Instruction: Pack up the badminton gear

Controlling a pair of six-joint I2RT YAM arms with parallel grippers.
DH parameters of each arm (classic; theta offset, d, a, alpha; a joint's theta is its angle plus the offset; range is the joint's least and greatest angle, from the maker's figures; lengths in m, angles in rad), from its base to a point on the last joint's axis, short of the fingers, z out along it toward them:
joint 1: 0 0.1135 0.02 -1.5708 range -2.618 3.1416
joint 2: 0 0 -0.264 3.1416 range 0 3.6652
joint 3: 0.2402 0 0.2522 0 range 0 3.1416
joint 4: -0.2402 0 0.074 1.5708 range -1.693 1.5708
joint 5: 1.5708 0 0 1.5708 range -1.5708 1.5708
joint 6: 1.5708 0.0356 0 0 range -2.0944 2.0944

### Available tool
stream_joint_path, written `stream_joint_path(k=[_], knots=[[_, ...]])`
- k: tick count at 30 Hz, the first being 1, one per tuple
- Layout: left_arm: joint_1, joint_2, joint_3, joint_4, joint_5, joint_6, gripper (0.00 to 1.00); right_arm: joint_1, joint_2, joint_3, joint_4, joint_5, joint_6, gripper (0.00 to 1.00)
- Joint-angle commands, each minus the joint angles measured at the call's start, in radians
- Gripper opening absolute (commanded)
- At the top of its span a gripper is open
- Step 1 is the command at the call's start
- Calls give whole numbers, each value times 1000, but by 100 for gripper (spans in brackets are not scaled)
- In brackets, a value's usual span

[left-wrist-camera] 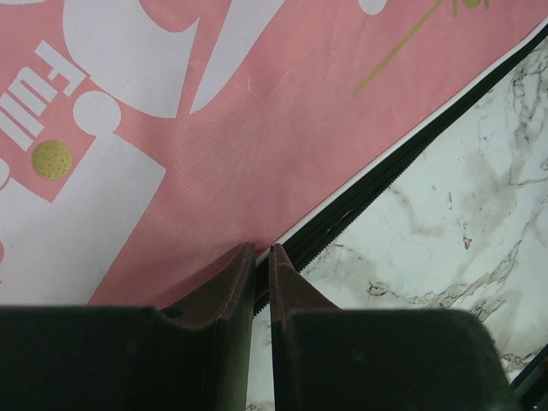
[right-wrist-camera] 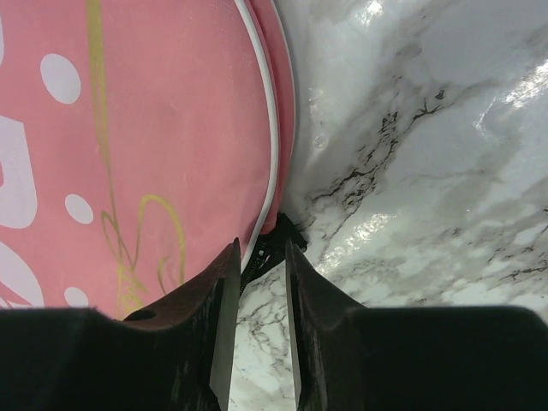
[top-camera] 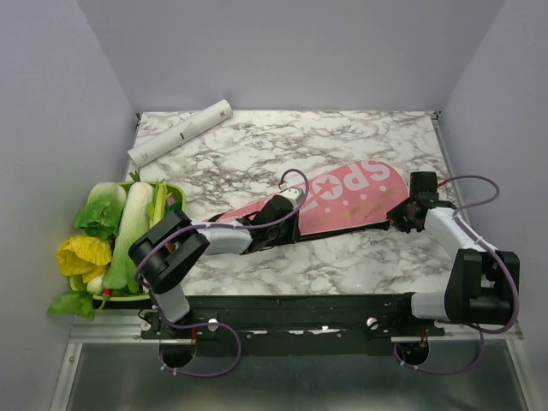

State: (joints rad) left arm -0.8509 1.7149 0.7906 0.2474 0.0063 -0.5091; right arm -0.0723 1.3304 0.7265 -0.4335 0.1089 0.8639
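Observation:
A long pink cover [top-camera: 351, 193] lettered "SPORT" lies slantwise across the marble table, wide end to the right. My left gripper [top-camera: 287, 205] sits over its narrower part. In the left wrist view its tips [left-wrist-camera: 261, 248] stand almost together, pinching the cover [left-wrist-camera: 257, 128] at its black zip edge [left-wrist-camera: 377, 184]. My right gripper [top-camera: 404, 214] is at the cover's rounded right end. In the right wrist view it [right-wrist-camera: 261, 244] stands open, and the black zip end [right-wrist-camera: 278, 235] of the cover [right-wrist-camera: 154, 128] lies just at its tips. A white tube [top-camera: 181, 132] lies at the back left.
A green tray [top-camera: 174, 188] of leafy vegetables [top-camera: 120, 231] stands at the table's left edge, beside the left arm. Grey walls close in the table on three sides.

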Motion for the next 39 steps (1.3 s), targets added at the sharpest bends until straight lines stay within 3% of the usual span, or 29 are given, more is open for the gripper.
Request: stream_joint_path(k=[1,7,17,30,39], knots=[[7,32,-37,0,17,-3,19,-4,27,-16,36,-44,15,35],[9,35,-42,10,23,-3,19,-4,32,-25,45,-55,23,31],[12,38,-44,18,24,-6,19,-4,30,-52,55,-58,23,1],[12,83,-10,21,43,1,18,34,-102,-125,78,-137,26,1],[12,103,-8,39,52,6,18,239,-86,-92,82,-114,110,1]])
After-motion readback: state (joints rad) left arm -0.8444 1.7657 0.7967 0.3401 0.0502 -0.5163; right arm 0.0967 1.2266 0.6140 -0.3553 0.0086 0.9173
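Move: The closed end of the bag's zip, with its black tab, lies almost between my right fingertips: about 1 cm to the left, level fore and aft, and 1 cm lower. The bag's middle is about 21 cm left and 6 cm ahead of that hand. From my left hand, which already has the near zip edge between its fingers, the zip end is some 26 cm to the right and 3 cm farther out, at about the same height. I sink my right hand about 1 cm and shut its part-open fingers fully on the zip at the tab end, then pull left along the near edge towards my left hand, about 6 cm and slightly back, speeding up as I go. My left fingers stay on the zip edge, barely open, and late on ease about 1.5 cm to the right. ##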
